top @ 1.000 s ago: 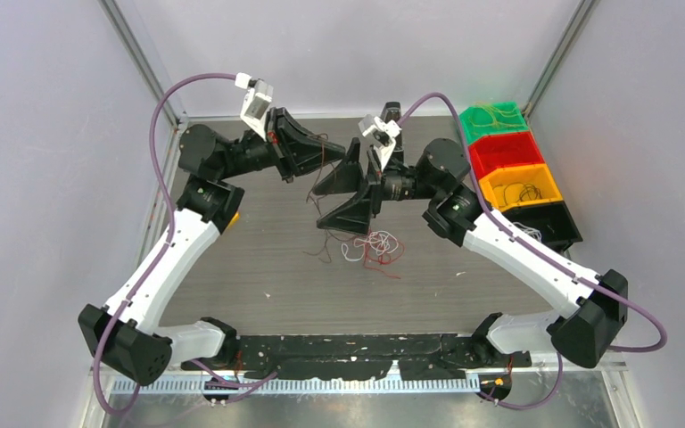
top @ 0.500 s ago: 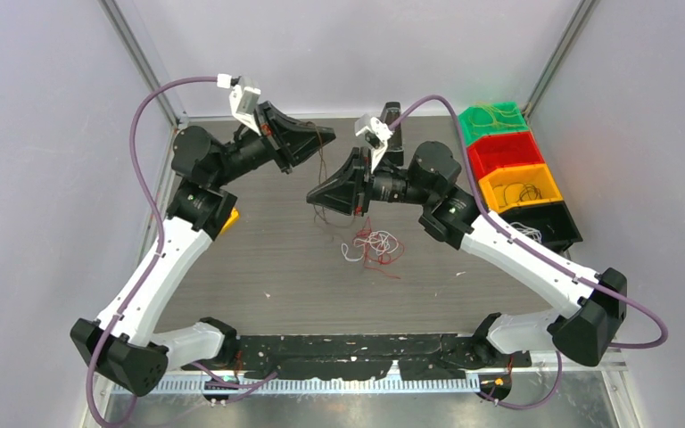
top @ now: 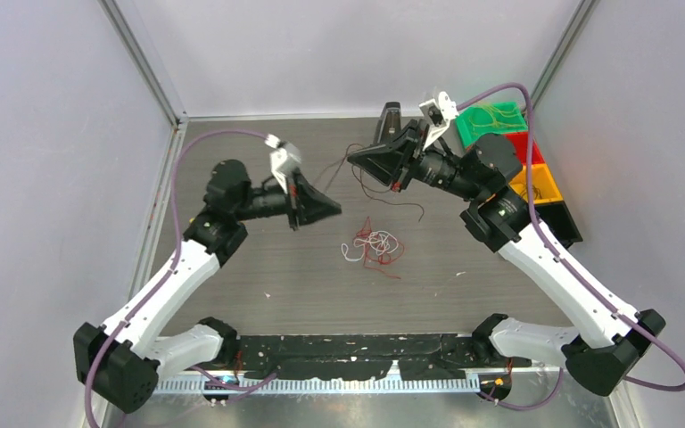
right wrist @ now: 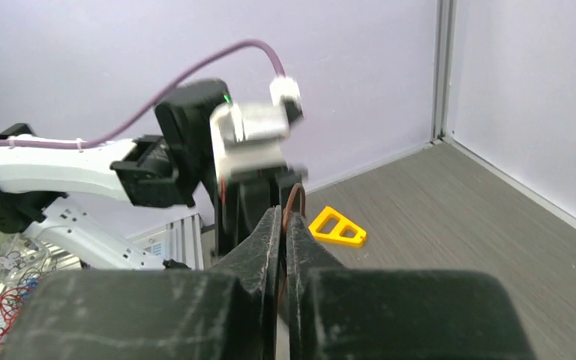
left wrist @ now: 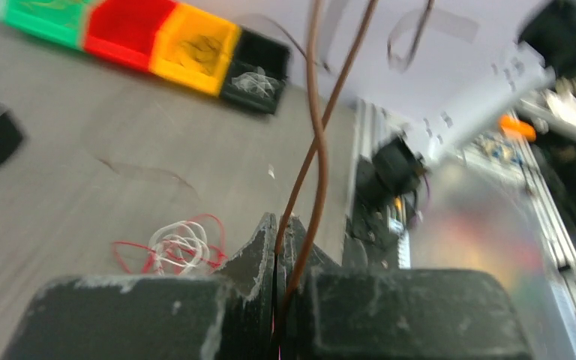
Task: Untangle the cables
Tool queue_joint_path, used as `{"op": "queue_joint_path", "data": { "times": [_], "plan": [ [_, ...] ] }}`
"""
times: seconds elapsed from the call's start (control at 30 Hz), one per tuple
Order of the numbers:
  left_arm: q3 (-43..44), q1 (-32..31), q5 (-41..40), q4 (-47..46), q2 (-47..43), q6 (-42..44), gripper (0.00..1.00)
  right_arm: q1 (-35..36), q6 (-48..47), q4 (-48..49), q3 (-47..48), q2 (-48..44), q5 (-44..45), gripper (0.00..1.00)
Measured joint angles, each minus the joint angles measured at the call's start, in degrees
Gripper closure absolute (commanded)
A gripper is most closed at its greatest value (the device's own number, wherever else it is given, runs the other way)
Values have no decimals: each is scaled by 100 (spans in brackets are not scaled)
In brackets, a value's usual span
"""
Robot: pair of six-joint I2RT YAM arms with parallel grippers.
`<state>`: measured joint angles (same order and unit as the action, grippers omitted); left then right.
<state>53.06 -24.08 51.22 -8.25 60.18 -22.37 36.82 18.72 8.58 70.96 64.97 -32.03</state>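
Note:
A thin dark brown cable (left wrist: 316,150) runs between my two grippers above the table. My left gripper (top: 333,211) is shut on one part of it, and the strand rises out of its closed tips (left wrist: 281,229). At the back right, my right gripper (top: 353,159) is shut on another part of it; the brown cable (right wrist: 294,196) loops out between its pressed fingers. A small tangle of red and white cables (top: 373,247) lies on the table below both grippers, and the left wrist view shows the tangle (left wrist: 180,244) just left of the fingers.
A row of bins stands at the right edge: green (top: 492,120), red (top: 530,141), yellow (top: 542,185) and black (top: 560,229), some holding sorted wires. A black object (top: 391,116) stands at the back. A yellow plastic piece (right wrist: 336,227) lies on the table.
My right gripper went from wide open to shut on the brown cable and drew back to the right. My left gripper came down lower, still shut. The brown strand now hangs clear of the tangle.

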Motion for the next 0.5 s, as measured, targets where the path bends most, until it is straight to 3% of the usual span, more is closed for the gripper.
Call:
{"op": "queue_joint_path", "data": {
  "times": [0.13, 0.27, 0.3, 0.33, 0.37, 0.43, 0.47, 0.5],
  "plan": [
    [15, -911, 85, 358, 157, 699, 100, 48, -17, -26, 269, 20, 33, 95],
    [116, -1097, 79, 404, 197, 997, 100, 33, -44, -37, 376, 140, 55, 95],
    [116, -1093, 76, 433, 199, 1071, 94, 13, -55, -57, 376, 142, 57, 95],
    [116, -1088, 68, 476, 199, 1115, 74, -11, -68, -92, 378, 138, 57, 95],
    [116, -1073, 50, 522, 199, 1176, 39, -44, -111, -155, 376, 125, 50, 95],
    [114, -1005, 37, 634, 173, 1300, 9, -149, -291, -319, 376, 68, 55, 95],
    [103, -960, 37, 697, 138, 1287, 2, -262, -448, -448, 363, -2, 55, 95],
    [79, -881, 28, 798, 59, 1340, 1, -407, -614, -612, 321, -118, 59, 95]
  ]
}}
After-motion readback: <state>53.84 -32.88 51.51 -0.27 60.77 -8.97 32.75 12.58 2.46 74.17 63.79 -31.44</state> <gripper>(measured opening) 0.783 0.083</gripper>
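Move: Both hands hold the brown cable above the table, its loop running between them. From the left hand, the red-and-white tangle lies roughly 10 cm ahead, 8 cm to the right and 34 cm below; the black upright device stands about 39 cm ahead and 13 cm right. From the right hand, the tangle is some 10 cm ahead, 6 cm right and 45 cm below. Left hand swings some 6 cm back and right, then opens, releasing the brown cable the right still pinches. ##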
